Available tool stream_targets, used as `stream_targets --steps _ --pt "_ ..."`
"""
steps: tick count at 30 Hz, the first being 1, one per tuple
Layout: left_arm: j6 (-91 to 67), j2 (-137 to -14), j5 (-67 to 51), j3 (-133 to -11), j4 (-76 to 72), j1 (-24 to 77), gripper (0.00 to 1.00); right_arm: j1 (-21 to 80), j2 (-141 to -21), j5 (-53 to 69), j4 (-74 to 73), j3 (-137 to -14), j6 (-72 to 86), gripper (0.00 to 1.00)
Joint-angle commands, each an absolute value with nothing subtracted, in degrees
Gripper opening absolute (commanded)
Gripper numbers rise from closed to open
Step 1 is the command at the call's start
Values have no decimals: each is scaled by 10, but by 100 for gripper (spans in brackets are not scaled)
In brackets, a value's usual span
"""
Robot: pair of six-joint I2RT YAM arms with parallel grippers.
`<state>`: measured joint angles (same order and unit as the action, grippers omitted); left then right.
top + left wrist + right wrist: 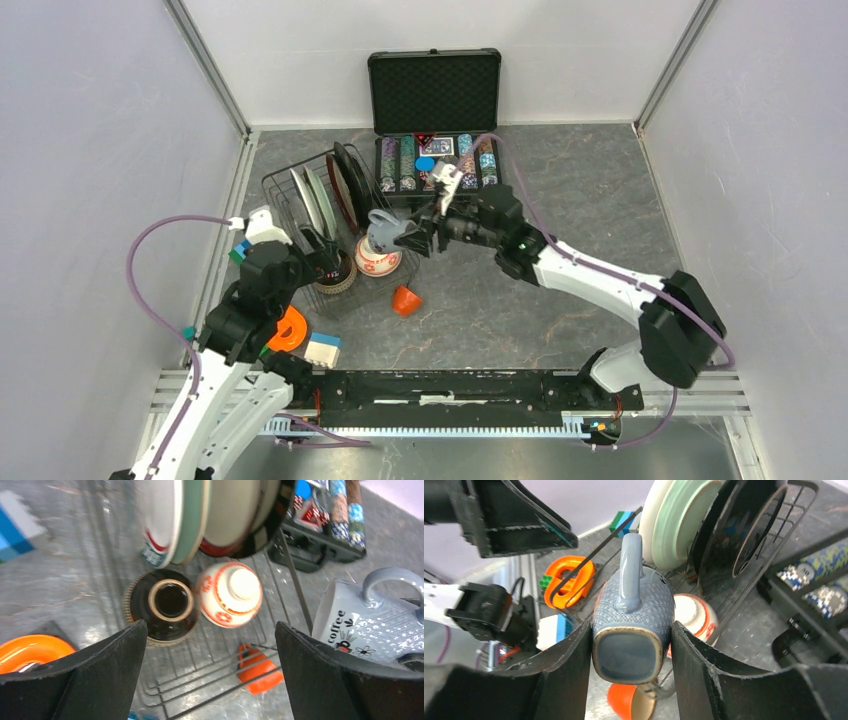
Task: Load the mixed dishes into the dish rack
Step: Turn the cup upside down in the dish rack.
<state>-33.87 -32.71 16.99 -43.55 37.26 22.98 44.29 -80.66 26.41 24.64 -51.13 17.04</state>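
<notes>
The dish rack (pixel 285 190) holds several plates (pixel 318 200) on edge: white, pale green (pixel 676 527) and dark ones (pixel 734 535). On its floor, upside down, sit a dark brown bowl (pixel 167 605) and a white bowl with red pattern (pixel 230 595). My left gripper (pixel 320 246) hangs open and empty above them (pixel 210 672). My right gripper (pixel 408 238) is shut on a grey-blue coffee mug (pixel 631 605), held sideways with its handle up at the rack's right side (pixel 384 232). An orange cup (pixel 406 300) lies on its side on the table just outside the rack.
An open black case of poker chips (pixel 435 150) stands behind the rack. An orange ring toy (pixel 288 330) and a white-and-blue block (pixel 322 348) lie near the left arm's base. Grey walls close in the table on three sides.
</notes>
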Motion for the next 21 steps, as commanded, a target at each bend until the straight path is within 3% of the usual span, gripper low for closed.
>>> stream_targets --steps 1,9,14,21 --pt "-315 -269 305 -456 398 230 100 478 -865 247 106 -649 -10 0" --pt "-275 -189 358 -467 407 231 100 568 -1022 162 -130 -884 -227 0" --pt "-268 -183 358 -466 409 230 100 592 -1124 156 -260 -1042 -272 0" --pt "-265 -178 356 -463 408 230 100 604 -1151 203 -289 -1080 -295 0"
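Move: The right hand holds the cup sideways, mouth to the left. The free spot in the rack lies about 15 cm to its left, roughly 1 cm ahead and 18 cm below. At similar depth, the black bowl sits some 20 cm left and 4 ahead, the red-and-white bowl 12 left and 7 ahead; the orange cup lies 4 left, level fore and aft, 20 below. From the left hand, the spot is about 4 cm ahead, 6 right and 16 below. Still pinching the cup at its base end, the right hand carries it about 13 cm left to the rack's near end, sinking more and more steeply, some 8 cm in all, as the wrist tips the fingers and the cup's mouth down towards the rack floor. The open, empty left hand clears out leftward and upward, swinging a little counter-clockwise, and then waits. ##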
